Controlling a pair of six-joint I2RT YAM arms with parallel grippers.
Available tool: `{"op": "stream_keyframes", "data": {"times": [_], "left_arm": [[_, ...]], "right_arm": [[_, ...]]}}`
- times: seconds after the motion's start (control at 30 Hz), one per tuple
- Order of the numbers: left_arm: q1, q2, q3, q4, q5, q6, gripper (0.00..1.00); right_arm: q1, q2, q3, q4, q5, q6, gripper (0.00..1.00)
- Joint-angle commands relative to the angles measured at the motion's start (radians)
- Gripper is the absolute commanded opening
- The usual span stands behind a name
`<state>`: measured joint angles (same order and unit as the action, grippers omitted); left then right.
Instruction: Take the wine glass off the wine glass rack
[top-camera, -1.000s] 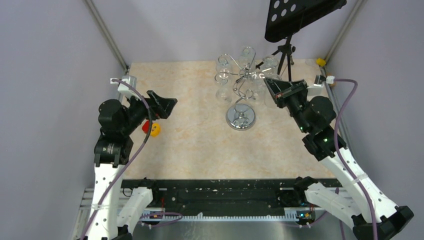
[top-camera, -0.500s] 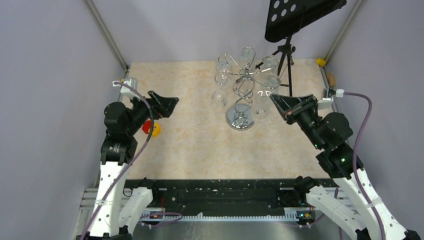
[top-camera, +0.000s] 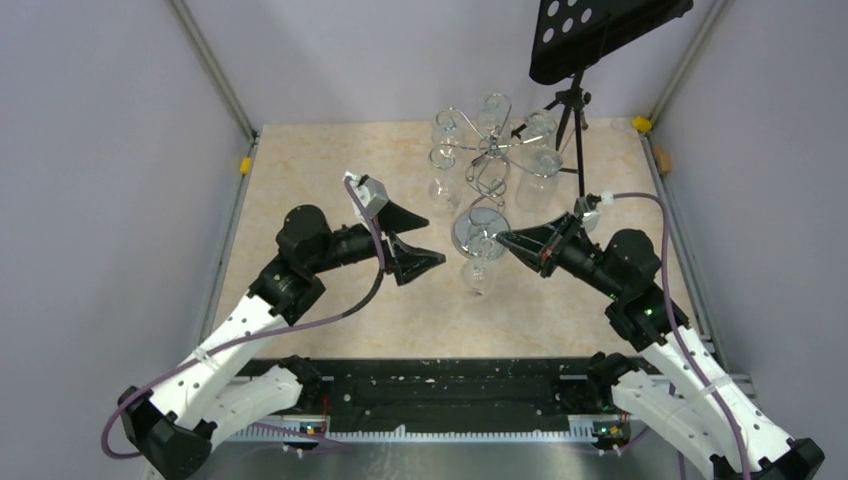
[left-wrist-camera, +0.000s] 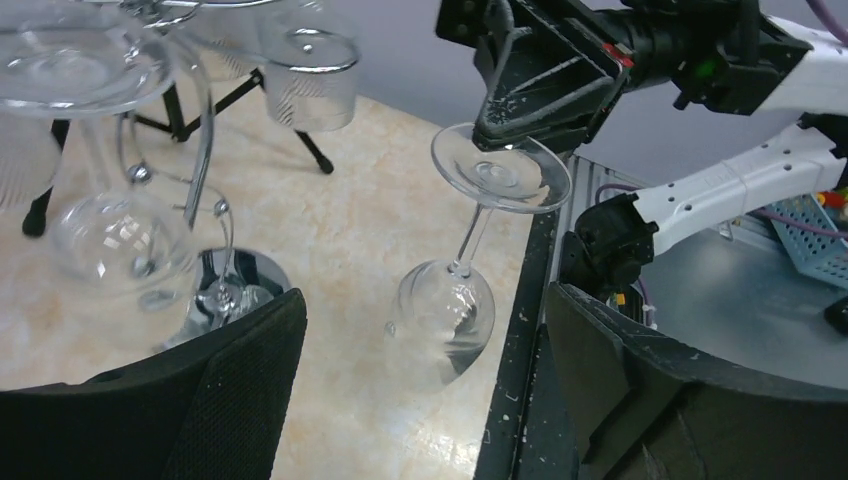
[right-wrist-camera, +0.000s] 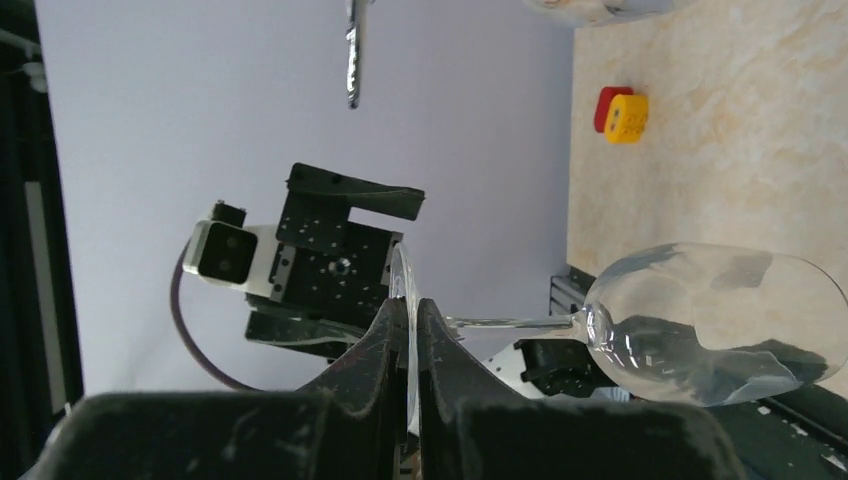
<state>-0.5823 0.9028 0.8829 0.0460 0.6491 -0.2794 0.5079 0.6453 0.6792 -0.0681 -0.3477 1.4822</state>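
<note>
The wine glass hangs upside down over the table, just in front of the rack's round base. My right gripper is shut on the rim of its foot. In the right wrist view the fingertips pinch the foot edge-on, with the bowl out to the right. The wine glass rack stands at the back with other glasses on its arms. My left gripper is open just left of the glass. From the left wrist the bowl shows beyond its spread fingers, apart from them.
A black tripod music stand rises right of the rack. Several glasses still hang on the rack arms, above its chrome base. A red and yellow block lies on the table's left side. A black rail runs along the near edge.
My right gripper has drawn the wine glass off the rack and carried it nearer and to the left. The left arm has swung from the table's left edge in toward the glass.
</note>
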Motion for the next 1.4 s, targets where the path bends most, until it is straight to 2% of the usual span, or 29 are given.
{"op": "stream_keyframes", "data": {"times": [0.0,0.27,0.47,0.57,0.8,1.0,1.2,1.27,1.37], "left_arm": [[-0.088,0.019,-0.062,0.194,-0.023,0.142,0.92],[-0.155,0.096,-0.145,0.437,0.039,0.150,0.88],[-0.175,0.152,-0.124,0.471,0.055,0.140,0.83],[-0.178,0.156,-0.130,0.466,0.074,0.142,0.76],[-0.180,0.135,-0.155,0.464,0.105,0.156,0.51],[-0.180,0.157,-0.132,0.445,0.155,0.159,0.38],[-0.180,0.156,-0.115,0.442,0.202,0.152,0.13],[-0.180,0.153,-0.109,0.437,0.207,0.154,0.00],[-0.180,0.140,-0.107,0.437,0.192,0.152,0.00]], "right_arm": [[0.009,-0.013,0.012,0.222,-0.109,0.092,0.00],[0.041,0.021,-0.022,0.315,-0.127,0.147,0.00],[0.107,0.066,-0.020,0.364,-0.092,0.140,0.00],[0.117,0.083,-0.020,0.378,-0.088,0.141,0.00],[0.122,0.099,-0.023,0.399,-0.083,0.145,0.00],[0.128,0.112,-0.020,0.407,-0.086,0.148,0.00],[0.130,0.120,-0.014,0.393,-0.090,0.135,0.00],[0.130,0.123,-0.013,0.393,-0.092,0.130,0.00],[0.132,0.128,-0.009,0.392,-0.090,0.114,0.00]]}}
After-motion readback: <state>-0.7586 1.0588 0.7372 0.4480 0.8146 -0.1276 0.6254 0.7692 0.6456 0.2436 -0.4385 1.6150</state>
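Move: The right gripper already holds the upside-down wine glass by its foot, clear of the rack, with the stem about 3 cm to the left, 1 cm ahead and 5 cm below. From the open left gripper, that stem is about 10 cm right, 1 cm back and 5 cm down. The rack base is some 16 cm ahead, 10 cm right and 20 cm down, and the nearest hanging glass about 18 cm ahead, 2 cm right and slightly lower. Bring the left gripper about 6 cm right, back and down under the glass's foot, easing round clockwise some 20 degrees, then shut its fingers on the stem. With the right gripper, keep the foot pinched, lift slightly and draw back, then carry the glass about 4 cm left to meet the left fingers, turning a little counter-clockwise, and hold it there. ##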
